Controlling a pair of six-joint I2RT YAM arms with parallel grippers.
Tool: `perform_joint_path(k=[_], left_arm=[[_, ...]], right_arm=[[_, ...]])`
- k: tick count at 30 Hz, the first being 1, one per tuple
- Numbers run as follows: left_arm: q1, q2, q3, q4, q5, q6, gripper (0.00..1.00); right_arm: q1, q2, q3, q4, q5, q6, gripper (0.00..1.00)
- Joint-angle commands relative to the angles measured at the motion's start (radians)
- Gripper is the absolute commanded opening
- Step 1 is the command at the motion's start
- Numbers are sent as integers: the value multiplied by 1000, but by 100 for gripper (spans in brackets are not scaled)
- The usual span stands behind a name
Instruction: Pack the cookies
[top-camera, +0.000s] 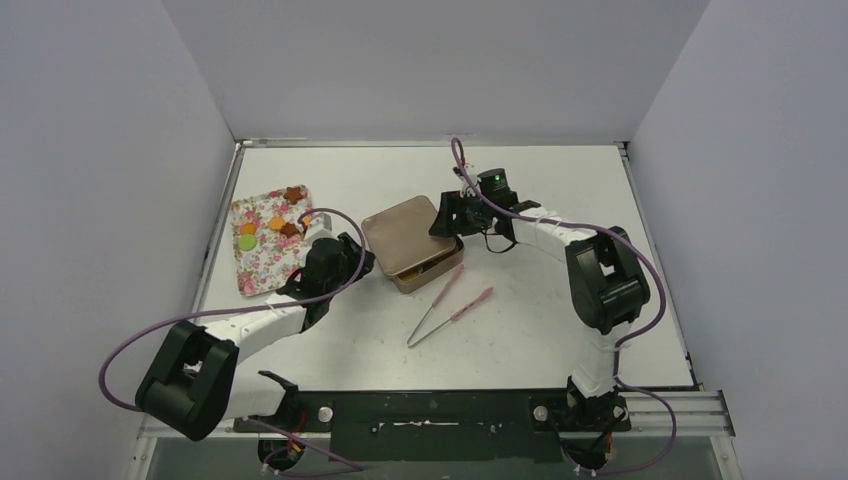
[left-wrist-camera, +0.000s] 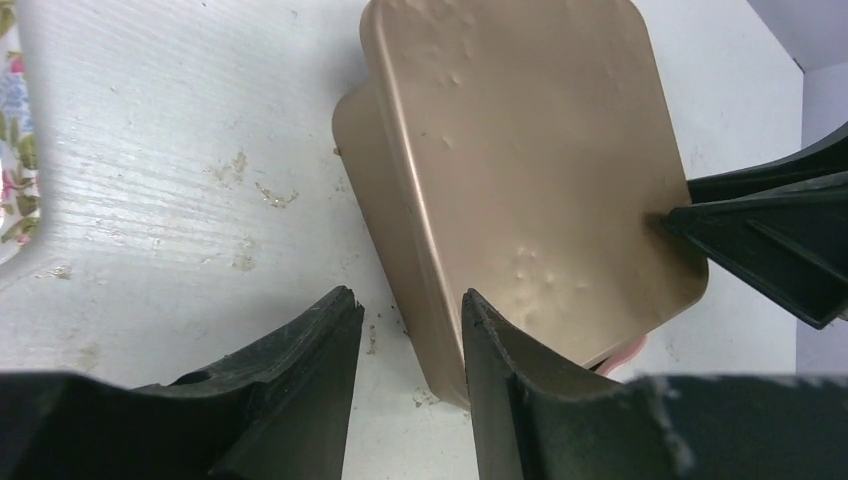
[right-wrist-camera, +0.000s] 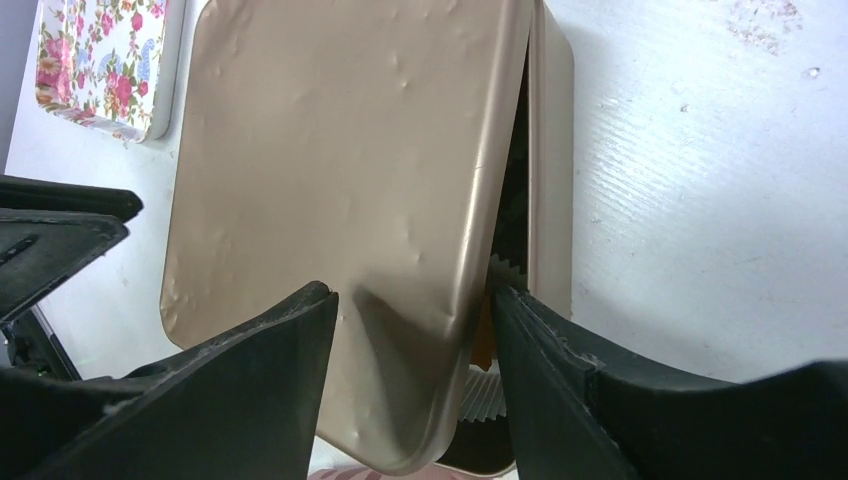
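Observation:
Several cookies lie on the floral tray (top-camera: 262, 250) at the left: a green one (top-camera: 246, 241), orange ones (top-camera: 275, 225) and dark brown ones (top-camera: 293, 193). A gold tin (top-camera: 410, 240) sits mid-table with its lid (right-wrist-camera: 340, 170) lying askew on top. Through the gap under the lid an orange piece (right-wrist-camera: 487, 335) shows beside a white pleated paper cup (right-wrist-camera: 487, 400). My left gripper (left-wrist-camera: 405, 305) stands open astride the tin's near-left wall, with one finger (left-wrist-camera: 500, 360) over the lid. My right gripper (right-wrist-camera: 410, 300) is open astride the lid's right edge, by its near-right corner.
Pink tongs (top-camera: 448, 306) lie on the table in front of the tin. The floral tray lies close to the left wall. White walls enclose the table at the left, back and right.

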Motion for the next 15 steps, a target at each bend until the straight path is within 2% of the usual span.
perform_joint_path(k=[1, 7, 15], left_arm=[[3, 41, 54, 59, 50, -17, 38], [5, 61, 63, 75, 37, -28, 37], [10, 130, 119, 93, 51, -37, 38]], right_arm=[[-12, -87, -17, 45, 35, -24, 61], [-12, -143, -53, 60, 135, -28, 74], [-22, -81, -47, 99, 98, -5, 79]])
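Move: The tilted lid is the thing for both hands. Its middle lies about 5 cm ahead and 6 cm right of the left hand, a touch lower, and some 6 cm left of the right hand and 1 cm nearer the base. The box beneath is about 3 cm ahead and 8 cm right of the left hand, 4 cm lower. From that hand the tongs lie roughly 9 cm back and 14 cm right, the flowered tray 4 cm ahead and 20 cm left. Rightward and up, about 2 cm each way, the right hand draws away from the lid's right side, swinging slightly clockwise as its fingers open wider. The left hand first sinks 1 cm at the lid's left edge, then slides forward and right about 1.5 cm, regaining part of that height, opening unchanged, its right finger seeming to push the lid's near-left corner. ##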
